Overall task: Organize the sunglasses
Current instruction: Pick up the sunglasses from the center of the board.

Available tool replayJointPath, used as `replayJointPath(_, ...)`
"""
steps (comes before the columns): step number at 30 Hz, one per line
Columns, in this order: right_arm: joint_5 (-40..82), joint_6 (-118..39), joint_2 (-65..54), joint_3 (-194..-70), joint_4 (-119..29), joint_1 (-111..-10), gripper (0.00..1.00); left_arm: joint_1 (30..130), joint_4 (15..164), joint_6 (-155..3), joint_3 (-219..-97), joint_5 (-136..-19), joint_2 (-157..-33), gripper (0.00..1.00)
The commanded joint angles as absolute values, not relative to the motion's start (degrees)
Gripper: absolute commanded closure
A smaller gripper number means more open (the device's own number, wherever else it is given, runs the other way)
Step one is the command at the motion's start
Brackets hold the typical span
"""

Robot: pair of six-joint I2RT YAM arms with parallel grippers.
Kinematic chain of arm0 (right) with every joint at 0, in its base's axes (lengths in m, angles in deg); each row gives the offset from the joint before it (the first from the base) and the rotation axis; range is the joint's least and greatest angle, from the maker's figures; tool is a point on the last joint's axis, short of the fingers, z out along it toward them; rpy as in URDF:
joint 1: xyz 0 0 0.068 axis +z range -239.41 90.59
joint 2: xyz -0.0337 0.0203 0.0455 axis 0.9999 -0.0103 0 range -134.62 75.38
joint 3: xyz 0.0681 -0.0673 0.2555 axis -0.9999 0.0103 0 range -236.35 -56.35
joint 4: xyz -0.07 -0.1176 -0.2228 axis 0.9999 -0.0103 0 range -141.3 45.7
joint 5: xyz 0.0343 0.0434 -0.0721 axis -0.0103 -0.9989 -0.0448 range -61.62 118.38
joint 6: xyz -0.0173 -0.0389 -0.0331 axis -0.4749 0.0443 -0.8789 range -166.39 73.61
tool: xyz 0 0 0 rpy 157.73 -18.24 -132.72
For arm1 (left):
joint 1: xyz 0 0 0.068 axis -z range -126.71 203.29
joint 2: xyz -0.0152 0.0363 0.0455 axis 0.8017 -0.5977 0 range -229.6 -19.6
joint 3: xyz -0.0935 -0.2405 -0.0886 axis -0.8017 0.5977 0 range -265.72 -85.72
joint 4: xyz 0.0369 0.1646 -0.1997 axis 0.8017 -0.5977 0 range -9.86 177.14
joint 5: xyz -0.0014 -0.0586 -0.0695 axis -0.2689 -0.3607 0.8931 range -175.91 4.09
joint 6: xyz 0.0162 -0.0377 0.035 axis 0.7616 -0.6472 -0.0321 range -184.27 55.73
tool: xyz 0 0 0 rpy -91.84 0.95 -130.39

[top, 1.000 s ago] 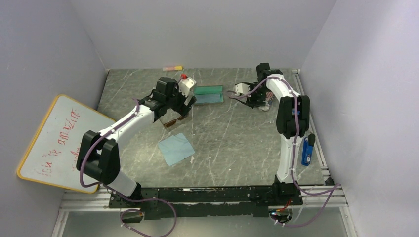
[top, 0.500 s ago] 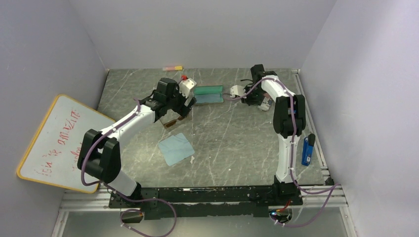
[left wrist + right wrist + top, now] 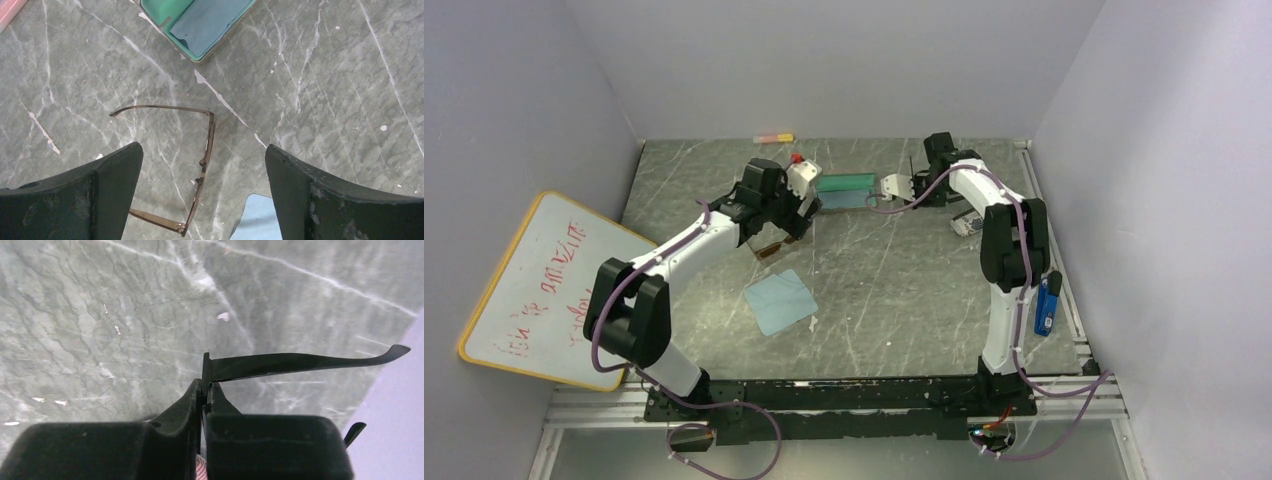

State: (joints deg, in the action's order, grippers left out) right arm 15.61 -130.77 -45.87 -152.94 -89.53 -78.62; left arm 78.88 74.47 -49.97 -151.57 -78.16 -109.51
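Observation:
The thin-framed sunglasses [image 3: 206, 150] with amber lenses lie on the marble table, temples unfolded. My left gripper [image 3: 203, 152] hangs open above them, one finger on each side, touching nothing. In the top view it [image 3: 781, 222] is over that pair [image 3: 769, 249]. My right gripper [image 3: 206, 386] is shut on the black-framed sunglasses [image 3: 300, 360], pinching the frame near the hinge; one temple sticks out to the right. From above, the right gripper [image 3: 907, 187] is at the back, just right of the open green case [image 3: 844, 180]. The black lenses are hidden.
A blue cloth [image 3: 210, 20] lies inside the green case [image 3: 167, 31]. A second light-blue cloth [image 3: 781, 301] lies mid-table. A printed case [image 3: 967, 222] sits by the right arm. A whiteboard [image 3: 534, 290] leans at the left, and a blue tool [image 3: 1046, 304] lies at the right edge.
The right gripper closed on the black sunglasses after moving a little to the left. The left arm barely moved.

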Motion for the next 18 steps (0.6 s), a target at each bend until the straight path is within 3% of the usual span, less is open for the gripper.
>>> replayJointPath(1,13.94,-127.31,-35.85,-151.38,-83.54,-76.79,1.0,78.61,77.14,-50.89,-151.2,-77.2,-108.54,0.03)
replayJointPath(9,8.38,-125.51,-22.67,-148.34,-85.85,-75.28,1.0,78.61,79.74,-50.66,-153.36,-76.85,-103.31,0.03)
replayJointPath(18,2.08,-125.31,-3.2,-137.37,-89.51,-67.68,1.0,78.61,71.31,-51.34,-168.23,-67.73,-105.67,0.03)
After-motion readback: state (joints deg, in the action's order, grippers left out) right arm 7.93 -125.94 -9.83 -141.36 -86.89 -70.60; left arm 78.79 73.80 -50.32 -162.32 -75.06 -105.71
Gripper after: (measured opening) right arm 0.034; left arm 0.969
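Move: The right hand already pinches the black sunglasses; the open green case they may go into lies about 21 cm to its left, roughly level ahead and 3 cm lower. The flag-printed box is some 5 cm nearer the base and 3 cm to the right. From the left hand the case is about 10 cm ahead, 10 cm right and 12 cm below. Right lifts the still-pinched black sunglasses some 20 cm, drawing leftward and later back; open left hand rises 11 cm. ##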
